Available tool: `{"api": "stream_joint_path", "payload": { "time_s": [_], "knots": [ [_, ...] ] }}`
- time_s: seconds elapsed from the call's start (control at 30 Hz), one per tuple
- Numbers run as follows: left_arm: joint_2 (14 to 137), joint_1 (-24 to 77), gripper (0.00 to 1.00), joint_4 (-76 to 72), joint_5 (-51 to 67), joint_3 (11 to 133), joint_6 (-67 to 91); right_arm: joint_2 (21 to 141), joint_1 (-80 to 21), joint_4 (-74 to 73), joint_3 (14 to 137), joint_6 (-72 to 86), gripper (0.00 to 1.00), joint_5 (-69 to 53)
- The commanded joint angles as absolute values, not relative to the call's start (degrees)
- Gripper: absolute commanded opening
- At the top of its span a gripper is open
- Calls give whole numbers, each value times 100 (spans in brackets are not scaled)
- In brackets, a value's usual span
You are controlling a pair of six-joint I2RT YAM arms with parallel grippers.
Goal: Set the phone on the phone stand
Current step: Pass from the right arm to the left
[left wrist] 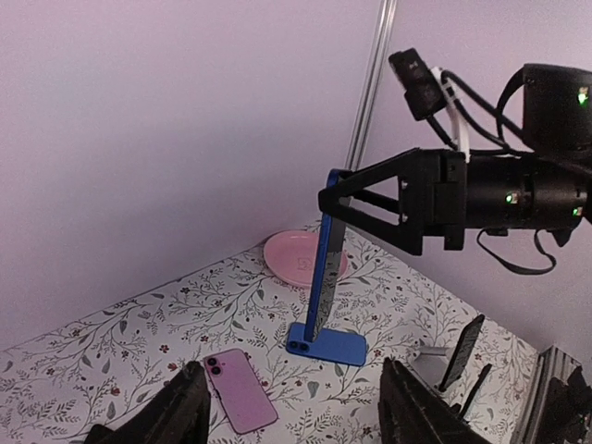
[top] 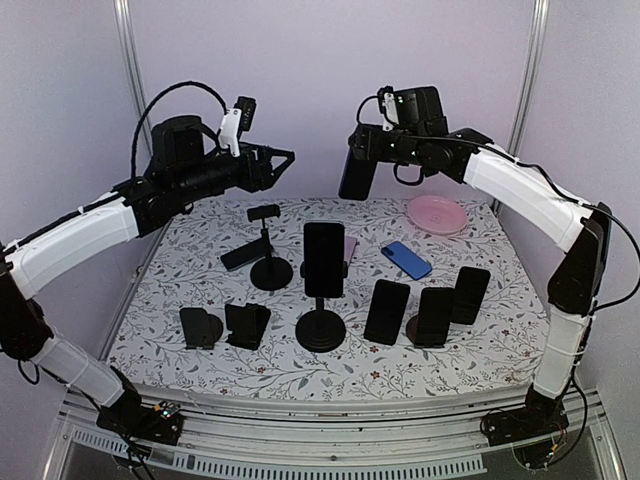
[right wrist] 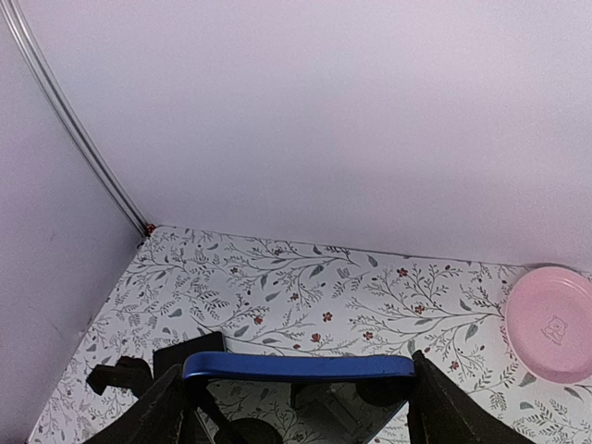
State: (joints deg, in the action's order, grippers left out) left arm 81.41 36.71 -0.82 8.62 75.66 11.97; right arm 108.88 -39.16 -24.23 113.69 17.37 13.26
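My right gripper (top: pixel 358 152) is shut on a phone (top: pixel 356 172) with a blue edge and dark screen, which hangs upright high over the back of the table. In the right wrist view that phone (right wrist: pixel 298 367) spans the gap between the fingers (right wrist: pixel 442 407). In the left wrist view the phone (left wrist: pixel 326 268) is seen edge-on. A tall black phone stand (top: pixel 268 262) with an empty clamp stands left of centre. My left gripper (top: pixel 284 160) hovers raised to the left of the phone, open, with nothing between its fingers (left wrist: pixel 185 412).
A second tall stand (top: pixel 322 325) carries a black phone. A blue phone (top: pixel 406 259) and a pink phone (left wrist: pixel 239 389) lie flat. Three black phones lean on stands at the right (top: pixel 433 315). Two small empty stands (top: pixel 247 322) sit front left, and a pink plate (top: pixel 437 212) back right.
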Motion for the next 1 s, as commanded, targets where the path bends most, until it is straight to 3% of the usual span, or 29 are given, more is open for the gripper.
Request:
{"api": "stream_joint_path", "payload": {
  "time_s": [0.0, 0.8, 0.9, 0.97],
  "knots": [
    [8593, 3767, 62, 131, 987, 8174, 742, 10643, -4181, -1974, 11724, 1688, 62, 1423],
    [9733, 4236, 43, 381, 379, 9067, 418, 10328, -4905, -1946, 11962, 1620, 63, 1224],
    [9732, 4236, 31, 352, 456, 9072, 404, 10315, -4930, -1976, 11962, 1639, 63, 1169],
    [9697, 4235, 18, 326, 478, 9043, 404, 10314, -4952, -1995, 11962, 1635, 63, 1144]
  ]
}}
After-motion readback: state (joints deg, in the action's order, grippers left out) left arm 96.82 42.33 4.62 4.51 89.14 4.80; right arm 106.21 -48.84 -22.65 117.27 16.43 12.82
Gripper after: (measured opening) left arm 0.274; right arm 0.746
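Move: The black phone is already in the right hand, gripped by its upper end, its middle about 6 cm below that hand and 1 cm ahead and to the left. From the left hand, the phone's middle lies some 12 cm ahead, 17 cm to the right and 6 cm lower. Down on the table, roughly 38 cm below the left hand, the pink phone lies about 18 cm ahead and 17 cm right, the blue phone about 18 cm ahead and 35 cm right. Rightwards, by about 7 cm, the left hand goes to the hanging phone, slightly forward and some 4 cm down, rolling about 10 degrees as its fingers narrow to less than half their opening around the phone's lower part. The right hand keeps its grip and brings the phone back, left and up to meet it, roughly 6 to 7 cm each way, turning about 10 degrees counter-clockwise. ##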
